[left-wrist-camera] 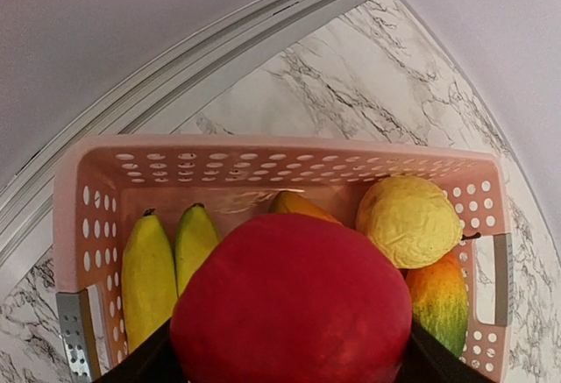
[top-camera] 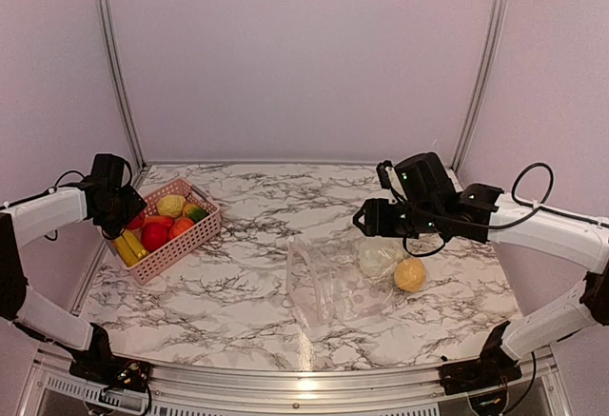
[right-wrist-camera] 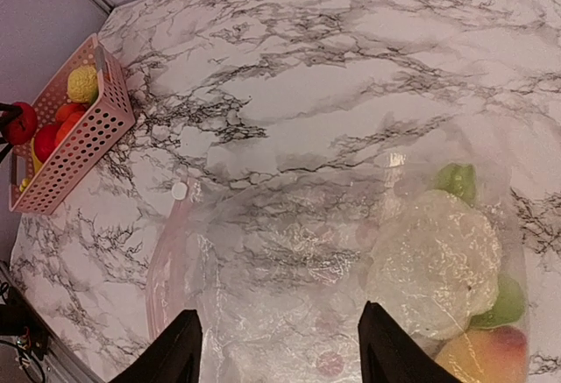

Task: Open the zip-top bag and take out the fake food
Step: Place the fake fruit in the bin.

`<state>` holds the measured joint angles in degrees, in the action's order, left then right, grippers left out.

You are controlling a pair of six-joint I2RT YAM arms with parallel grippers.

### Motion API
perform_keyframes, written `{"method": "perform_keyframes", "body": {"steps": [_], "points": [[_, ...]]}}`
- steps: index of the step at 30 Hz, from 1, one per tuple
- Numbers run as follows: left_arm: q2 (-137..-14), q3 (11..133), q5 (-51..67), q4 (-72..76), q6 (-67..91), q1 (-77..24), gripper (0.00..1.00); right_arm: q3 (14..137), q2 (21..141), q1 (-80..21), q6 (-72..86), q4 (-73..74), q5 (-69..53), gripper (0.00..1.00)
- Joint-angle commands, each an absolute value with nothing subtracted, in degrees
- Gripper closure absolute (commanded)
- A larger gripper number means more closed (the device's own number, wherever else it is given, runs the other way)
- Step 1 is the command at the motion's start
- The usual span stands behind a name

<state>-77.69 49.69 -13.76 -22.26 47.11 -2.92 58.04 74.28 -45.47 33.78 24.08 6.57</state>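
The clear zip-top bag [top-camera: 333, 287] [right-wrist-camera: 289, 251] lies crinkled on the marble table, its pink zip edge toward the left arm. Fake food still shows inside it: a pale bumpy piece [right-wrist-camera: 436, 265], a green piece [right-wrist-camera: 458, 181] and a yellow-orange piece [top-camera: 410, 274]. My right gripper [top-camera: 366, 218] [right-wrist-camera: 279, 311] hovers over the bag, open, nothing between its fingers. My left gripper [top-camera: 119, 211] is opening around a big red fruit [left-wrist-camera: 294, 308] just above the pink basket [left-wrist-camera: 263, 151]. In that basket lie bananas [left-wrist-camera: 166, 265], a yellow lemon [left-wrist-camera: 410, 221] and an orange-green piece [left-wrist-camera: 441, 300].
The pink basket [top-camera: 195, 240] [right-wrist-camera: 79, 142] stands at the left rear of the table, near the frame post [top-camera: 114, 64]. Bare marble [top-camera: 257, 207] lies between basket and bag. Walls close off the back and both sides.
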Motion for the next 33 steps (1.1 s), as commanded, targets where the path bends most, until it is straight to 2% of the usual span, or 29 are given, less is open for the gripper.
{"method": "perform_keyframes", "body": {"steps": [1, 6, 12, 17, 25, 33], "points": [[-77.77, 49.04, -12.51, -20.04, 45.55, -2.39, 0.18, 58.36, 73.23, -45.88, 33.35, 25.01, 7.46, 0.41], [-76.27, 49.05, -13.39, -20.23, 44.67, -2.4, 0.01, 58.36, 73.08, -45.88, 33.38, 25.23, 7.8, 0.4], [-73.5, 48.78, -13.38, -20.72, 43.16, -2.78, 0.01, 58.28, 73.12, -45.88, 33.27, 25.38, 8.39, 0.39], [-71.17, 49.41, -12.73, -21.54, 42.59, -6.84, 0.01, 58.12, 73.08, -45.91, 33.28, 25.57, 8.69, 0.39], [-72.58, 48.97, -13.11, -21.53, 46.91, -24.73, 0.01, 57.37, 72.7, -45.95, 33.23, 26.48, 10.15, 0.37], [-80.82, 50.62, -11.1, -19.01, 50.92, -43.68, 0.01, 54.15, 71.3, -45.18, 34.36, 27.25, 11.1, 0.36]]}}
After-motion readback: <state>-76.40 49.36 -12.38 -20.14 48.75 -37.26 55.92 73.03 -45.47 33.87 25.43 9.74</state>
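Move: The red fruit is still gripped in the left hand just over the bin, whose middle lies some 4 cm to that hand's right, about 1 cm ahead and 6 cm below. In the bin, roughly 7 cm below the hand, the bananas lie about 5 cm back and 3 cm left, the yellow fruit some 8 cm ahead and 7 cm right. The zip-top bag is about 50 cm right, 13 cm back and 11 cm down. From the right hand the bin is some 48 cm left, 8 cm ahead, 15 cm down. The red fruit is let go over the bin as the left fingers spread from around it to fully open, the hand almost still. The emptied hand then lifts about 4 cm clear and sweeps right towards the bag, some 20 cm, drawing back a little and sinking again near the end while it turns about 35 degrees clockwise. ##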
